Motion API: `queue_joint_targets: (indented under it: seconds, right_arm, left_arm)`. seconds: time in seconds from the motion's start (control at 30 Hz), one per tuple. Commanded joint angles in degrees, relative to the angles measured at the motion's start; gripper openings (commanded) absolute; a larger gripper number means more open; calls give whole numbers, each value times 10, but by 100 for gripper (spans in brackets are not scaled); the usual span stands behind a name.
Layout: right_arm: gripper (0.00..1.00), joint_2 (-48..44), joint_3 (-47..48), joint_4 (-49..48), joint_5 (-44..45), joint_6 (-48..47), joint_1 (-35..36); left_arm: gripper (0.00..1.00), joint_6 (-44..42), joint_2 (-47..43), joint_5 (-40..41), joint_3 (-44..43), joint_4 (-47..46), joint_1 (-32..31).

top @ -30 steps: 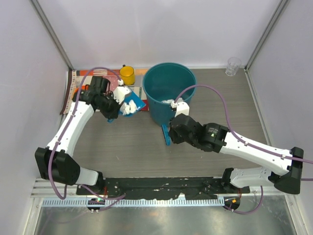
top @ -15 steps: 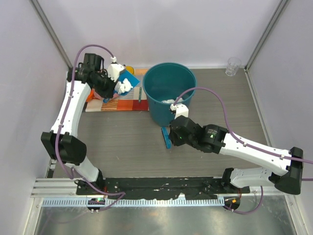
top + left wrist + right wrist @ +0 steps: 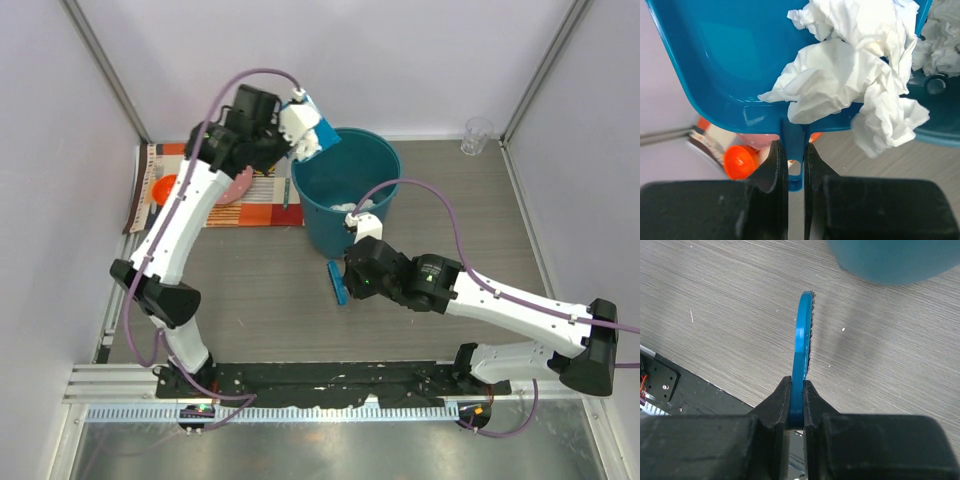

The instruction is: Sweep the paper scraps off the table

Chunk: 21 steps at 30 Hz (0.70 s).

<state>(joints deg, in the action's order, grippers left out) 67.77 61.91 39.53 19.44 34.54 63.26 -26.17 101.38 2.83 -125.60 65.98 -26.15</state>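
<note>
My left gripper (image 3: pixel 796 160) is shut on the handle of a blue dustpan (image 3: pixel 320 136), which is held tilted in the air over the left rim of the teal bucket (image 3: pixel 385 160). Crumpled white paper scraps (image 3: pixel 850 65) lie in the dustpan (image 3: pixel 725 60), and one wad hangs over its edge. More scraps (image 3: pixel 345 207) rest on the bucket's bottom. My right gripper (image 3: pixel 796 395) is shut on a blue brush (image 3: pixel 802 335). It holds the brush (image 3: pixel 339 279) upright just in front of the bucket, low over the grey wood-grain table (image 3: pixel 250 290).
A striped placemat (image 3: pixel 262 212) lies at the back left with a pink plate (image 3: pixel 236 186), an orange piece (image 3: pixel 164 186) and a green pen (image 3: pixel 285 192) on it. A clear glass (image 3: pixel 477 135) stands in the back right corner. Walls close three sides.
My left arm has lifted the loaded dustpan from over the placemat up and to the right, to the bucket's rim. The right arm with the brush has barely moved.
</note>
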Motion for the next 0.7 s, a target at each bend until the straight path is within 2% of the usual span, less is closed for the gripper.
queue_joint_targets:
  seconds: [0.0, 0.03, 0.13, 0.17, 0.23, 0.3, 0.47, 0.67]
  right_arm:
    - [1, -8, -4, -27, 2, 0, 3]
    - [1, -9, -5, -27, 3, 0, 3]
    - [1, -11, -7, -27, 5, 0, 3]
    - [1, -12, -7, -27, 5, -1, 3]
    - [1, -13, -6, -26, 7, -3, 2]
    - [1, -14, -6, -26, 8, -4, 2]
    - [1, -11, -10, -26, 6, -4, 2]
    - [1, -9, -6, -27, 2, -10, 3]
  left_arm:
    - [0, -79, 7, 198, 10, -92, -70]
    - [0, -94, 6, 246, 17, -106, -79]
    - [0, -170, -28, 298, 89, -200, -126]
    - [0, -198, -42, 335, 144, -235, -139]
    - [0, -276, -59, 355, 190, -307, -173]
    - [0, -316, -79, 406, 247, -382, -197]
    - [0, -432, -105, 460, 326, -523, -218]
    - [0, -447, -116, 477, 336, -549, -221]
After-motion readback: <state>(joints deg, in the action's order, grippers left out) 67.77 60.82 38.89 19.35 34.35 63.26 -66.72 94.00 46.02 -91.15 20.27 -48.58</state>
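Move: The dustpan in the left hand carries the scraps about 5 cm ahead, 6 cm right and 4 cm below it. They are to go into the bin, whose middle is roughly 15 cm right, 2 cm back and 20 cm below. The yellow mug stands some 12 cm ahead, 6 cm left, 31 cm down. From the right hand the bin is about 18 cm straight ahead, 7 cm lower. Left hand keeps the dustpan handle, shifting about 6 cm right over the bin while tipping its left side up. ##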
